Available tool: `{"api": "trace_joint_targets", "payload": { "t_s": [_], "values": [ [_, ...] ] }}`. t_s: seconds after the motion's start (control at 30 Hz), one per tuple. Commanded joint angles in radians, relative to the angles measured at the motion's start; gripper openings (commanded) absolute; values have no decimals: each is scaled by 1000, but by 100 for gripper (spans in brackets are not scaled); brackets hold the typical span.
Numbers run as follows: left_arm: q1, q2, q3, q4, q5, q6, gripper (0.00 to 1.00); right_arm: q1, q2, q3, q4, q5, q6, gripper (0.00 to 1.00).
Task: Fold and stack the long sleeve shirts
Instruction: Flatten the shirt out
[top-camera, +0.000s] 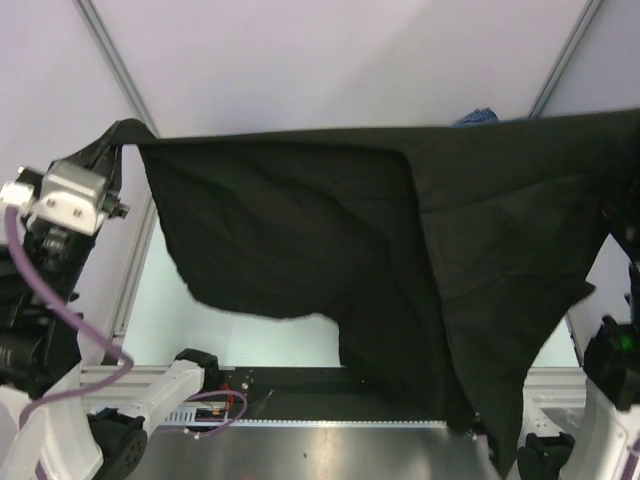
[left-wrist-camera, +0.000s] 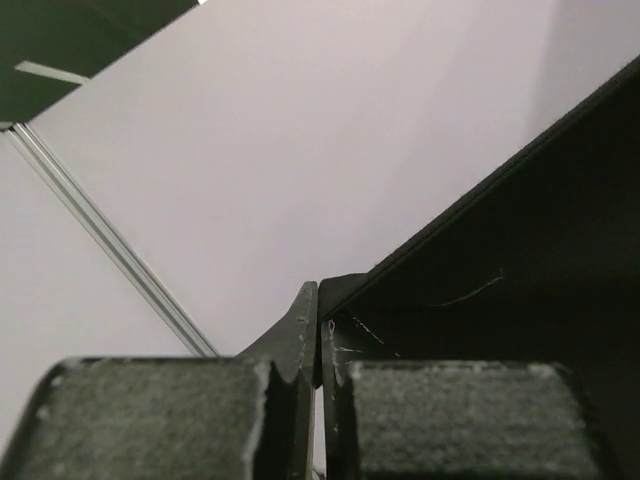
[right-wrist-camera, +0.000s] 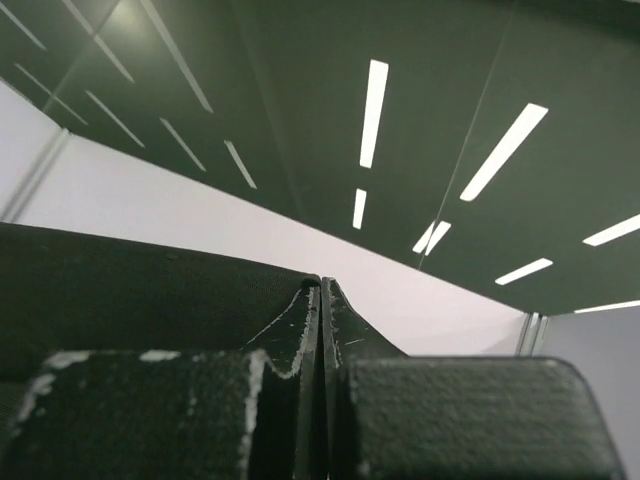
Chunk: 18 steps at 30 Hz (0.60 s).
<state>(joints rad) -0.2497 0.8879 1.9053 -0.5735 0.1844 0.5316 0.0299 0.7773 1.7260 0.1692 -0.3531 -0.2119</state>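
Observation:
A black long sleeve shirt hangs spread wide in the air above the table, its top edge stretched almost level. My left gripper is raised at the upper left and shut on the shirt's left corner. In the left wrist view the gripper has its jaws pressed together, with the black fabric running off to the right. My right gripper is also shut, with black cloth pinched at its tips and trailing left. In the top view that gripper is out of the picture, past the right edge.
A bit of blue fabric peeks over the shirt's top edge at the back right. The pale table lies under the hanging cloth. Slanted frame posts rise at the back left and back right. The right arm's base stands near the right edge.

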Motion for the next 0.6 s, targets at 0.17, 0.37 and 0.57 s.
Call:
{"api": "trace_joint_targets", "payload": {
  "t_s": [0.17, 0.37, 0.57],
  "values": [
    [12, 77, -362, -25, -160, 54, 0, -7, 154, -333, 104, 0, -69, 0],
    [13, 34, -909, 163, -74, 116, 0, 2, 129, -744, 72, -124, -40, 0],
    [23, 264, -1117, 357, -46, 173, 0, 80, 261, -1003, 155, -95, -139, 0]
  ]
}}
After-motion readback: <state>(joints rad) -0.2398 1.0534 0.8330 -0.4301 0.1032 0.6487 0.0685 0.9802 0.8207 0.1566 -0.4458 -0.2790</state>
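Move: Both hands hold the black shirt's far edge high, shut, with the shirt hanging between them. From the left hand, the middle of the bare table lies about 15 cm ahead, 25 cm right and 62 cm below. The folded blue shirt is some 36 cm ahead, almost in line, at table height. From the right hand, the table's middle is about 25 cm ahead, 18 cm left and 72 cm down; the green bin is roughly 47 cm ahead, 19 cm right and nearly 70 cm down. Forward first and then steeply down, both arms fling the black shirt over the table, fingers staying shut on its far edge. The left drops about 45 cm while reaching 15 cm forward, the right about 40 cm down and nearly 30 cm forward; both wrists tip the fingers downward by some 60 degrees. ##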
